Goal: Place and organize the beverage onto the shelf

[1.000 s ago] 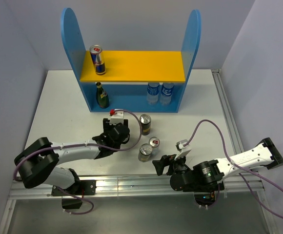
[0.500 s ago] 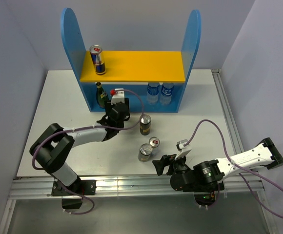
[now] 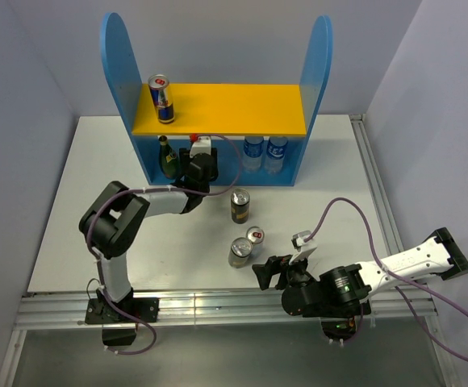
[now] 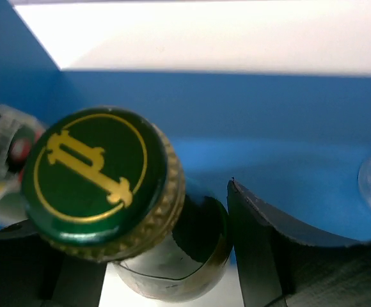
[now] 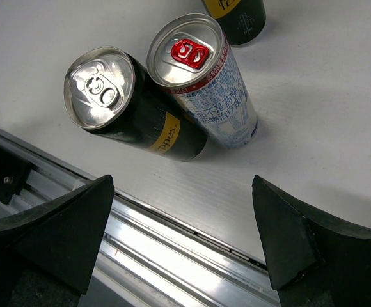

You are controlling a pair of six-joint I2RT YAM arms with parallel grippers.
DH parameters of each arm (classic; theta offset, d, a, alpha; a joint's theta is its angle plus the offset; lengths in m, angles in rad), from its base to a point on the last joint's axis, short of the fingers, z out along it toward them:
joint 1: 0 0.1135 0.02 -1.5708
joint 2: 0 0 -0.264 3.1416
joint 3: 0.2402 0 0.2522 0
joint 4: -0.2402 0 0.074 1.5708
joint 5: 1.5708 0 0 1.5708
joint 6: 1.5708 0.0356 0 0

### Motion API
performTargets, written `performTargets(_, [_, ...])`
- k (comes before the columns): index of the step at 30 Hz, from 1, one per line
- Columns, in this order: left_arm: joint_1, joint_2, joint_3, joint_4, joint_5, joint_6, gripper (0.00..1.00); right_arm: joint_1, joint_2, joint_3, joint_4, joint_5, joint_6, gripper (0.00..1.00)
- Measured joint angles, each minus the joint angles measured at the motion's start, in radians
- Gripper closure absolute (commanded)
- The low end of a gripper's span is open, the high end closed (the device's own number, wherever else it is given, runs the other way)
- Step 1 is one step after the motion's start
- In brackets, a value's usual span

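My left gripper (image 3: 199,165) reaches into the lower level of the shelf (image 3: 242,109) and is shut on the body of a green glass bottle (image 4: 96,173), held upright under the wrist camera. Its right finger (image 4: 262,249) presses the body. A second green bottle (image 3: 168,157) stands just left of it on the blue base. On the yellow board stands a blue-silver can (image 3: 161,98). Two dark cans (image 3: 240,205) (image 3: 239,251) and a silver can (image 3: 255,235) stand on the table. My right gripper (image 3: 276,272) hovers open near the front edge, just short of the nearest cans (image 5: 128,105) (image 5: 205,83).
Two small blue-labelled bottles (image 3: 264,152) stand at the right of the shelf's lower level. The shelf's blue back wall (image 4: 236,109) is close ahead of the left gripper. An aluminium rail (image 5: 173,256) runs along the table's front edge under the right gripper.
My left arm has carried the green bottle from the middle of the table back into the shelf's lower level, beside the other green bottle. The right arm has not moved.
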Motion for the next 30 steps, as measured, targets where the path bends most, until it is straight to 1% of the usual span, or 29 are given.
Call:
performTargets(3, [0.013,0.042,0.039,0.035,0.005,0.014,1.0,0.0,0.0,0.0,0.0,0.0,0.0,0.05])
performTargets(6, [0.013,0.061,0.04,0.082,-0.007,0.031,1.0,0.0,0.0,0.0,0.0,0.0,-0.003,0.05])
performTargets(14, [0.008,0.12,0.074,0.166,-0.068,0.045,1.0,0.0,0.01,0.0,0.001,0.0,-0.004,0.04])
performTargets(15, [0.008,0.123,0.077,0.169,-0.07,0.048,0.96,0.0,0.012,0.0,0.001,0.0,-0.004,0.05])
performTargets(17, [0.008,0.126,0.084,0.165,-0.071,0.048,0.82,0.0,0.014,0.0,0.001,0.0,-0.005,0.04])
performTargets(18, [0.008,0.127,0.087,0.159,-0.071,0.048,0.62,0.0,0.014,0.0,0.001,0.0,-0.005,0.04])
performTargets(20, [0.01,0.128,0.094,0.147,-0.068,0.048,0.42,0.0,0.015,0.0,0.001,0.0,-0.007,0.04])
performTargets(21, [0.01,0.128,0.095,0.146,-0.064,0.049,0.28,0.0,0.015,0.0,0.001,0.0,-0.007,0.04])
performTargets(23, [0.011,0.128,0.095,0.143,-0.059,0.05,0.17,0.0,0.016,0.0,0.001,0.0,-0.007,0.04])
performTargets(24, [0.011,0.128,0.096,0.144,-0.058,0.05,0.01,0.0,0.017,0.0,0.002,0.0,-0.007,0.04])
performTargets(30, [0.011,0.128,0.096,0.142,-0.054,0.052,0.01,0.0,0.019,0.0,0.002,0.0,-0.007,0.04])
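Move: The left hand still holds a green bottle by its upper part, its place on the lower shelf about 3 cm ahead and its middle some 4 cm lower. The other green bottle stands roughly 9 cm to the hand's left and 2 cm ahead; the nearer water bottle is about 15 cm right and 3 cm ahead. From the idle right hand, that place is some 38 cm ahead and 16 cm left. The left hand eases the held green bottle about 3 cm forward into the lower shelf, then opens its fingers. ##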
